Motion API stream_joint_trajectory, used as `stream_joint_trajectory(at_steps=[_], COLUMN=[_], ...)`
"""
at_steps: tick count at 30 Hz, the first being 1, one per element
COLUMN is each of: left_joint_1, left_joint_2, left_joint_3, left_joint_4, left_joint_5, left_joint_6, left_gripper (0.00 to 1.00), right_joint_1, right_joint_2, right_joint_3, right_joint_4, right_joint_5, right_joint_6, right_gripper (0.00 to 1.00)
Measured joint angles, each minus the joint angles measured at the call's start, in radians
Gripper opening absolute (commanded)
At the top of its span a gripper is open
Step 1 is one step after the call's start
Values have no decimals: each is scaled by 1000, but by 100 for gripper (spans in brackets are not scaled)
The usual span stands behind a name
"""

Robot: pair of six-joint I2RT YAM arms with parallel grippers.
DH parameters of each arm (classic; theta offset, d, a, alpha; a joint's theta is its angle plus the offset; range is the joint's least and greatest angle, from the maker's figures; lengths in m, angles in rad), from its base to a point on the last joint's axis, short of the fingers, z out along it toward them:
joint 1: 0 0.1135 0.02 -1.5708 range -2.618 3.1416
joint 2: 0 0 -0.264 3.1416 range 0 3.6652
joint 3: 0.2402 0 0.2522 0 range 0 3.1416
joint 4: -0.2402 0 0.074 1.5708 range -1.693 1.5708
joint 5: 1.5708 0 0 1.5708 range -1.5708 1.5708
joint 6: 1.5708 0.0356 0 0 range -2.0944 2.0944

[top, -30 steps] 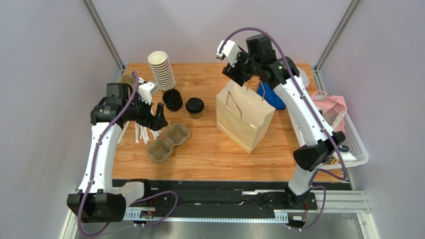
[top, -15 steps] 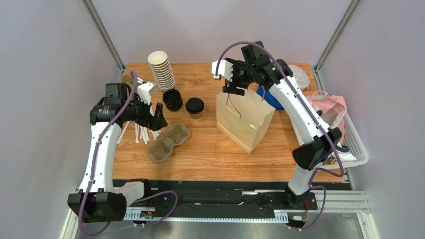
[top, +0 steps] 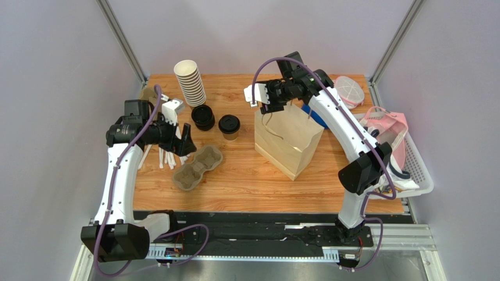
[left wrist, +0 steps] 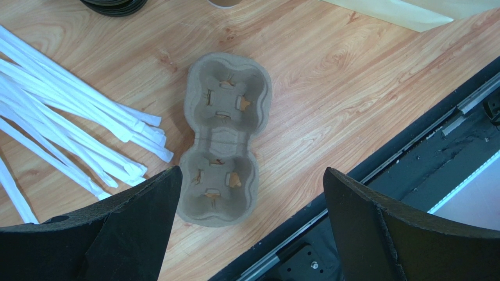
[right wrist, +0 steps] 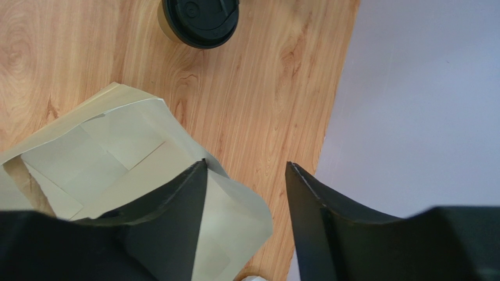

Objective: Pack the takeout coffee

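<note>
The takeout coffee (top: 229,126), a brown paper cup with a black lid, stands on the table left of the kraft paper bag (top: 289,142); its lid (right wrist: 200,20) shows at the top of the right wrist view. The bag (right wrist: 111,149) stands upright with its mouth open. My right gripper (top: 269,104) hangs over the bag's far left corner. Its jaws (right wrist: 246,165) are open, one finger over the bag's inside and the curled rim between them, not pinched. My left gripper (top: 185,142) is wide open and empty above the pulp cup carrier (left wrist: 226,134).
A tilted stack of white-rimmed cups (top: 189,82) and a stack of black lids (top: 203,117) sit behind the coffee. White wrapped straws (left wrist: 70,123) lie left of the carrier (top: 198,167). A blue object (top: 317,116) lies behind the bag. A white basket (top: 418,170) holds pink items at the right edge.
My right gripper has swung left and down, from above the bag's back rim to its far left corner. The left arm has not moved.
</note>
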Motion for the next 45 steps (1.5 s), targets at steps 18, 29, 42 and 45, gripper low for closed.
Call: stream_joint_trajectory(at_steps=[18, 29, 42, 45], left_joint_1=[34, -48, -252, -274], left_joint_2=[27, 332, 601, 615], left_joint_3=[-25, 114, 228, 228], left_joint_4=[11, -81, -77, -62], left_joint_5=[67, 111, -33, -69], left_joint_6=[185, 1004, 1318, 1352], left_gripper=[97, 85, 67, 65], right_joint_1=[-1, -21, -43, -48], right_joint_2=[14, 4, 3, 3], right_joint_3=[61, 61, 122, 135], right_joint_4=[-116, -139, -194, -204], right_joint_5=[51, 98, 142, 140], right_joint_6=[73, 274, 459, 498], right_gripper=[0, 0, 0, 0])
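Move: The right hand is over the paper bag's far rim; the bag's middle lies some 6 cm back, 7 cm right and 14 cm down, with the coffee cup level with the hand, about 19 cm left. From the left hand the cup lies roughly 14 cm ahead, 14 cm right and 17 cm down; the carrier is 3 cm ahead, 3 cm right, and the lid stack 19 cm ahead, 3 cm right. Right fingers pinch the bag's rim, drag it 5 cm right, twisting clockwise; left descends forward towards the cup. ##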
